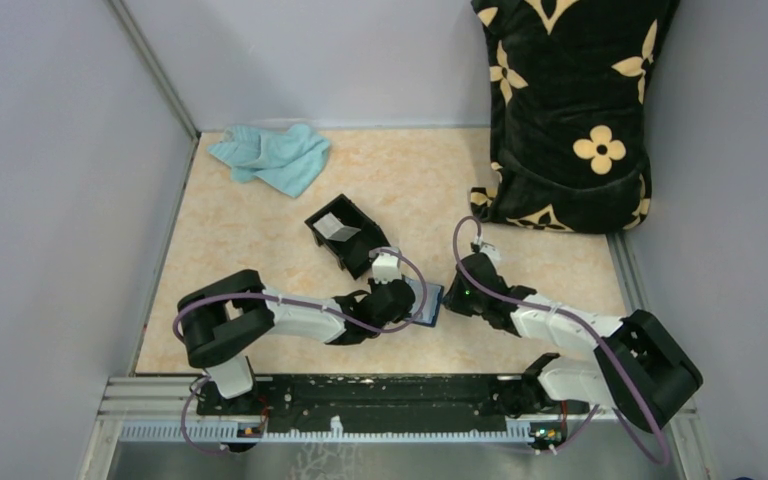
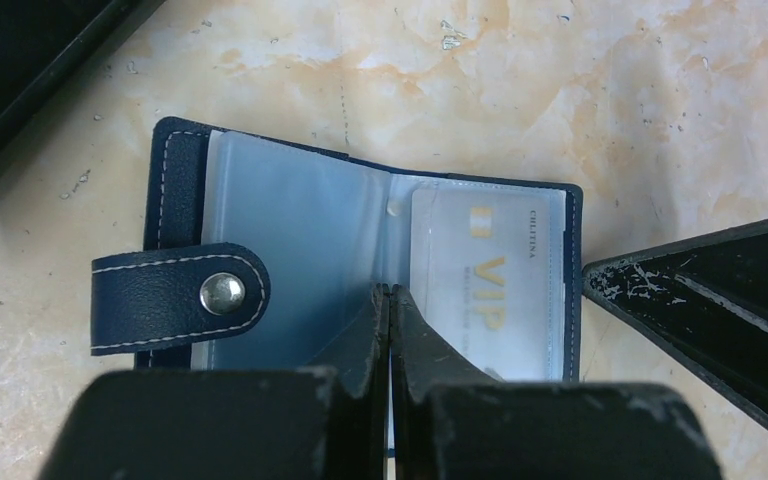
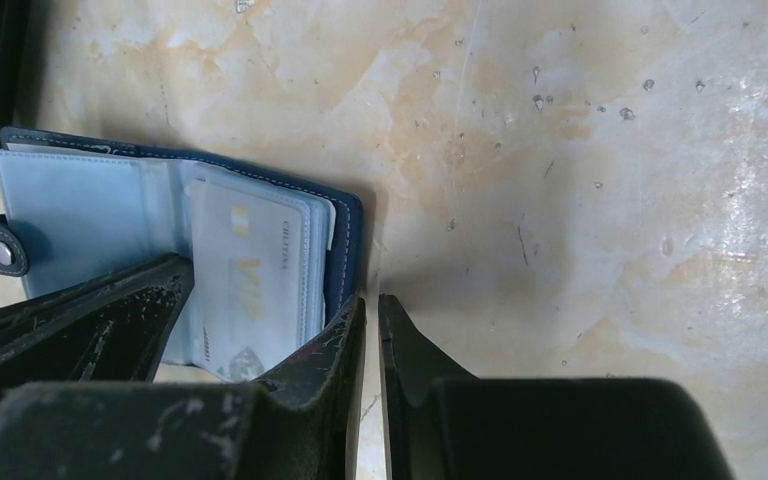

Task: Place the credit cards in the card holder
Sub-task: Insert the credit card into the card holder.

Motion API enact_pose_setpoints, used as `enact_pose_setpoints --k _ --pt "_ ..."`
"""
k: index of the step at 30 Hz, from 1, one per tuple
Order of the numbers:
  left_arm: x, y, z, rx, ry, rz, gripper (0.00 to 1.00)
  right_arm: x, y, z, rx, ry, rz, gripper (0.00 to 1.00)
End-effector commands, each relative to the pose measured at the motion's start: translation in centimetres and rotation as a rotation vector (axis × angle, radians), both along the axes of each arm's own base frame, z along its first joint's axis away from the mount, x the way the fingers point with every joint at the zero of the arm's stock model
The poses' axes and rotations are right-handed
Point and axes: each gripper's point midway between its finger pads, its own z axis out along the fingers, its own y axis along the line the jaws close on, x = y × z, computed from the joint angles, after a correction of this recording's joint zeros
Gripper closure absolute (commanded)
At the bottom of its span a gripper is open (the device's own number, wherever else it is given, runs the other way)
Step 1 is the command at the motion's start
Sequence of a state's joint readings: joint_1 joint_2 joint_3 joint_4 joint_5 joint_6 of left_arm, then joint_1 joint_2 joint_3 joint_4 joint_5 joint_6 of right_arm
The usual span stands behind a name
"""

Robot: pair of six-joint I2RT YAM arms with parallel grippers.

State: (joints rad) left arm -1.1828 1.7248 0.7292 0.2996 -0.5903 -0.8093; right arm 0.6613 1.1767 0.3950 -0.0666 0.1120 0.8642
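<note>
The navy card holder lies open on the table, its snap tab folded over the clear sleeves. A pale credit card printed VIP sits in the right-hand sleeve, with its near end sticking out. My left gripper is shut, its tips pressing on the holder's middle fold. My right gripper stands just off the holder's right edge, with only a narrow gap and nothing between its fingers. Another pale card lies in the black box.
A teal cloth lies at the back left. A black cushion with yellow flowers leans in the back right corner. The black box stands just behind my left gripper. Walls close in the left, back and right sides.
</note>
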Motion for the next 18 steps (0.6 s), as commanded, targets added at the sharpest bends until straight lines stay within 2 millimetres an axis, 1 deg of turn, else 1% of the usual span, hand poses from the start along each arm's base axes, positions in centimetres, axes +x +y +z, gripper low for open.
enact_pose_setpoints --k 1,6,9,10,12,15,18 --pt "-0.6 -1.6 0.2 -0.036 0.005 -0.051 1.0 1.9 2.3 2.7 0.073 -0.083 0.022 0.88" --pt "-0.7 -1.9 0.3 -0.039 0.004 -0.06 1.0 2.0 2.3 2.6 0.061 -0.08 0.023 0.88" --pt "-0.6 -1.5 0.5 -0.025 0.001 -0.04 0.99 2.0 1.8 2.7 0.045 -0.085 0.01 0.88" --pt "-0.5 -1.2 0.6 -0.017 -0.002 -0.021 0.96 2.0 1.6 2.8 0.038 -0.089 0.003 0.88" --pt "-0.3 -0.2 0.7 0.014 0.005 0.028 0.85 2.0 1.0 2.9 0.018 -0.096 -0.007 0.88" --pt "0.1 0.6 1.5 0.022 -0.008 0.075 0.71 1.9 0.4 3.1 -0.001 -0.107 -0.017 0.88" --pt "0.4 0.9 2.4 0.018 -0.021 0.099 0.63 1.8 -0.1 3.5 -0.019 -0.121 -0.022 0.88"
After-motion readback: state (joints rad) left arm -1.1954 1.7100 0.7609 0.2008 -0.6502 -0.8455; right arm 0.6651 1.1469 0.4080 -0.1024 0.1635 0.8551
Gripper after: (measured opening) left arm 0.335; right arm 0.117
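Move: The left hand's shut fingertips are on the spine of the open card holder, whose middle is about 1 cm back of and 1 cm below the hand, with no sideways offset. The VIP card in its right-hand sleeve lies some 3 cm right and level in depth, the snap strap about 5 cm left and level, and the black box 12 cm ahead and 13 cm left. From the right hand, at the holder's right edge, the holder's middle is about 7 cm left and 1 cm back. The left hand stays put with its shut tips pressing down on the spine while the right hand, its fingers kept nearly closed, nudges about 0.5 cm forward along the holder's right edge. Then the left fingers spread to about a third open as that hand eases left and up by roughly 0.5 cm each off the spine, and the right hand backs away from the edge, to the right and up, by just over 0.5 cm each. ##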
